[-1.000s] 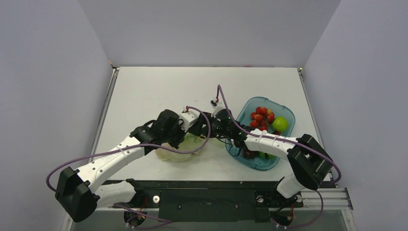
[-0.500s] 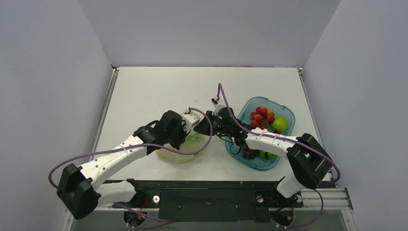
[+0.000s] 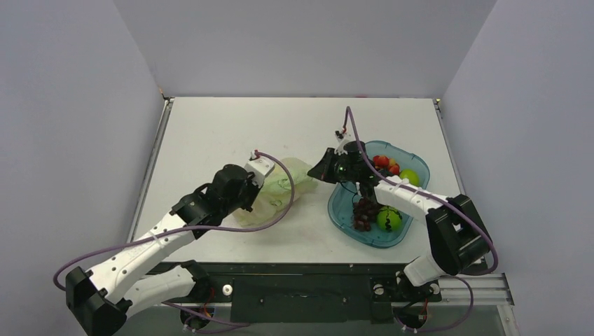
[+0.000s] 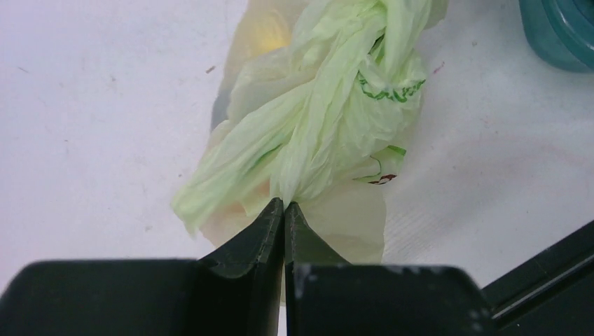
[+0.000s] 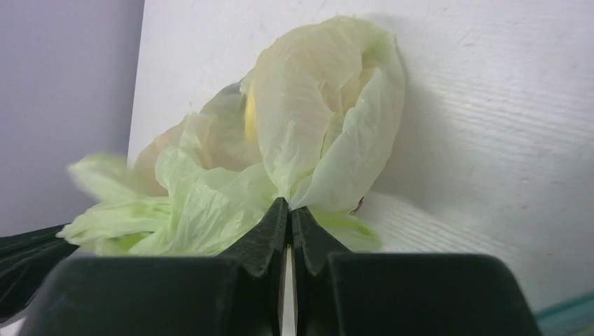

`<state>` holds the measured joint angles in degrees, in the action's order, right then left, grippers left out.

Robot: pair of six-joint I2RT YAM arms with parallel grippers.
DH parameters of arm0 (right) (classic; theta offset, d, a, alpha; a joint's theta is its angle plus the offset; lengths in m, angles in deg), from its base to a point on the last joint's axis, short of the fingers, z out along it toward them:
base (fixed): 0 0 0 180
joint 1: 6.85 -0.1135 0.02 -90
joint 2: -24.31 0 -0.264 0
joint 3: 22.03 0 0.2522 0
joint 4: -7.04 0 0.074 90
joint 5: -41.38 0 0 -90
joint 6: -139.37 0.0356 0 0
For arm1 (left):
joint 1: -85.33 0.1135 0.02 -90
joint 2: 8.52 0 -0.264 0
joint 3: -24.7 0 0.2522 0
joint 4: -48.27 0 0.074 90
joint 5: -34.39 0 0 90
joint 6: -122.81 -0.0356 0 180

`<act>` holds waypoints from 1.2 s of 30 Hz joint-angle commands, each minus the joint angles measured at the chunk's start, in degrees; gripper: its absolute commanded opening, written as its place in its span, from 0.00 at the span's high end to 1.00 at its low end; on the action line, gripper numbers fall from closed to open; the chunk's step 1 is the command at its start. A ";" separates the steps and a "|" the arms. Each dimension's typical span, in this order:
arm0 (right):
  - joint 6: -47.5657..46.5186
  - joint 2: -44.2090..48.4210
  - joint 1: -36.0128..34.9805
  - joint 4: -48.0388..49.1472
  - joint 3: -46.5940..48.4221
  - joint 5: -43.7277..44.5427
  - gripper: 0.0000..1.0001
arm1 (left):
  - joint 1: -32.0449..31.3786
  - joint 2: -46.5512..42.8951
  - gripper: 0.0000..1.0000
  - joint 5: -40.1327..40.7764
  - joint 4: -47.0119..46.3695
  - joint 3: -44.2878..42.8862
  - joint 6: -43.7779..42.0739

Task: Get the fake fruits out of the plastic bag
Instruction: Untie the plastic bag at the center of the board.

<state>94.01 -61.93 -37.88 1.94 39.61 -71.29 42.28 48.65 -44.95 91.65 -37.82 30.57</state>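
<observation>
The pale-green plastic bag [image 3: 284, 187] lies bunched on the table, stretched between my two grippers. My left gripper [image 3: 260, 187] is shut on a twisted fold of the bag [image 4: 329, 105] at its left end. My right gripper [image 3: 314, 173] is shut on the bag's film [image 5: 315, 119] at its right end, beside the tray. A yellow shape [image 4: 266, 31] shows through the film, and it also shows in the right wrist view [image 5: 250, 115]. The fake fruits are otherwise hidden inside the bag.
A blue tray [image 3: 371, 240] stands right of the bag and holds a dark grape bunch [image 3: 363, 213], two round green fruits [image 3: 389, 219] and a small red cluster [image 3: 384, 162]. Its corner shows in the left wrist view [image 4: 560, 28].
The grippers have moved apart: the left pulled back and left, the right moved right toward the tray. The bag has stretched out between them and shifted up-right.
</observation>
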 commanded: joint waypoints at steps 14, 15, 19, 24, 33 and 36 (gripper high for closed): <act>-10.45 -5.86 4.19 -13.58 18.88 -8.29 1.00 | 0.02 -12.84 1.00 11.29 -9.12 5.28 4.91; -11.18 -7.45 3.77 -14.40 20.29 -9.06 1.00 | 0.00 -11.50 1.00 10.38 -8.75 5.18 6.12; -10.33 -10.60 1.69 -13.14 20.37 -11.42 1.00 | -0.01 -6.81 0.95 6.02 -7.93 6.15 15.92; -10.27 -10.44 -0.23 -17.38 19.64 -11.01 1.00 | -0.05 -4.89 0.64 2.84 -0.73 3.33 23.87; -5.32 -9.53 0.37 -23.69 23.15 -14.70 1.00 | 0.01 -2.64 0.46 0.13 9.71 -6.38 32.16; -6.45 -10.32 0.15 -26.03 25.59 -15.72 1.00 | -0.01 -0.95 0.46 -1.50 10.46 -9.15 34.12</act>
<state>87.74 -73.52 -37.42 -21.58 60.33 -83.86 42.28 45.81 -43.79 100.00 -42.14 59.66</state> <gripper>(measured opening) 0.004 0.535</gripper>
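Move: The left hand already has one handle end of the plastic bag shut in its fingers, and the knot lies about 8 cm to its right, 4 cm ahead and 4 cm lower; the bag's body sits roughly 5 cm right, 2 cm ahead and 10 cm below. For the right hand, also shut on the bag, the knot is some 7 cm left, 3 cm back and about level. The blue tray's middle is roughly 22 cm to that hand's right, 6 cm back and 10 cm below. The left hand, still gripping its handle end, tugs up and left away from the right hand by about 6 cm, then comes back right and down, opens its fingers to roughly half on the way, lets go of the plastic and finally draws back and rises a few centimetres above the bag. The right hand keeps its pinch throughout, first pulling right and forward, then lifting about 5 cm before it comes back down and left, turning slightly counter-clockwise to end closer to the bag. ##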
